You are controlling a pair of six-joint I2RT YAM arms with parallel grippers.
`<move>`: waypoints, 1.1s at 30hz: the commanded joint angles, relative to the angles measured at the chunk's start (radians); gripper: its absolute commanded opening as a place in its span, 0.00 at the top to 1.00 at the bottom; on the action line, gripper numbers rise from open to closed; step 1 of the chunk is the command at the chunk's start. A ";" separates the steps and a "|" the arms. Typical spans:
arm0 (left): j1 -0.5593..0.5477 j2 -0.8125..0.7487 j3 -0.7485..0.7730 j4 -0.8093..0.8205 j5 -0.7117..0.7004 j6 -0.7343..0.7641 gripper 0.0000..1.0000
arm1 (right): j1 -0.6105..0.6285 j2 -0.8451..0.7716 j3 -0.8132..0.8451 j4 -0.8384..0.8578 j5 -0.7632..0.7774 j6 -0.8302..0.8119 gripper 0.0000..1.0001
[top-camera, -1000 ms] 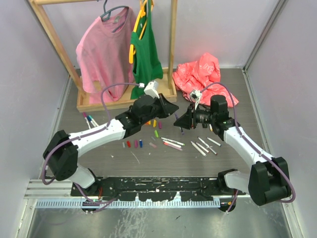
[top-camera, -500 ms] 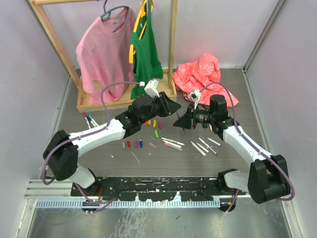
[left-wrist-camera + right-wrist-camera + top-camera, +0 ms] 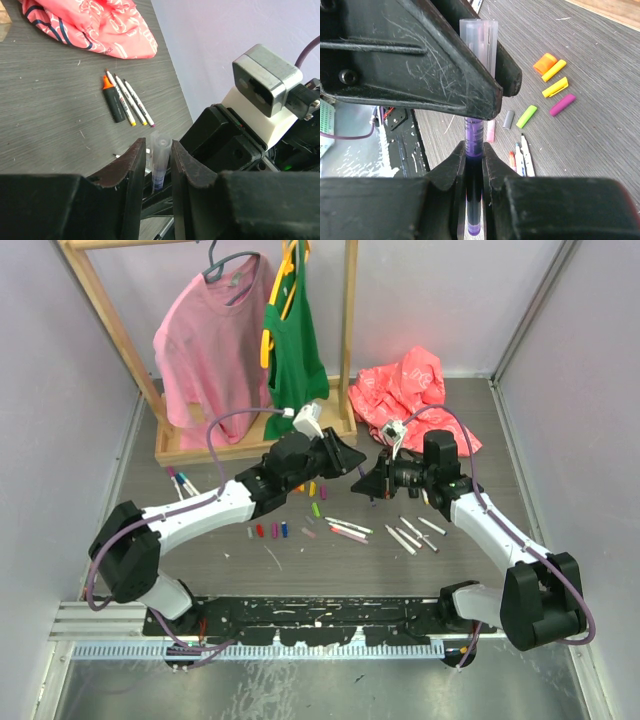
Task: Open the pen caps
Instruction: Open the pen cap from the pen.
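Above the middle of the table my two grippers meet tip to tip. My right gripper (image 3: 474, 147) (image 3: 373, 480) is shut on the dark barrel of a purple pen (image 3: 474, 131). The pen's translucent cap (image 3: 479, 35) (image 3: 161, 155) points at my left gripper (image 3: 159, 145) (image 3: 350, 458). That cap stands between the left jaws, with a thin gap on its left side, so the left gripper is open around it. Several loose pen caps lie on the table: orange (image 3: 545, 63), yellow (image 3: 555, 86), magenta (image 3: 562, 104), green (image 3: 526, 116).
More pens (image 3: 348, 528) (image 3: 415, 533) and a row of caps (image 3: 268, 530) lie below the grippers. A black highlighter with an orange cap (image 3: 112, 100) lies beside three pens (image 3: 132, 102). A red bag (image 3: 410, 385) and a wooden rack (image 3: 255, 445) with hanging shirts stand behind.
Both arms stay almost where they were, gripper to gripper. The left wrist has crept slightly to the right.
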 commanded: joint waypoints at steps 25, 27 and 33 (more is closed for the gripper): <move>0.176 -0.117 0.158 -0.002 -0.281 0.156 1.00 | 0.040 -0.002 0.061 -0.076 0.029 -0.108 0.99; 0.195 -0.157 0.146 0.019 -0.328 0.189 1.00 | 0.047 0.006 0.070 -0.095 0.023 -0.118 0.99; 0.234 -0.233 0.152 0.026 -0.392 0.264 1.00 | 0.062 0.011 0.077 -0.114 0.011 -0.131 0.99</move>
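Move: Between the left hand's slightly open fingertips sits the clear cap of the purple pen, about 1 cm below the point where they close. About 20 cm below that hand lie a loose purple cap, some 9 cm left and 2 cm back, and a yellow cap, 12 cm left and 1 cm back. The right hand already grips the pen's barrel; from it the cap lies roughly 5 cm up, 3 cm forward and 2 cm left. Sinking barely 1 cm along the pen, the left hand shuts its fingers on the clear cap, then pulls up, left and forward, some 8 cm up and 8 cm left, speeding up sharply at the end. The right hand keeps its grip on the barrel, is dragged about 3 cm upward and 2.5 cm forward with its fingers tipping up, then springs back a little. ##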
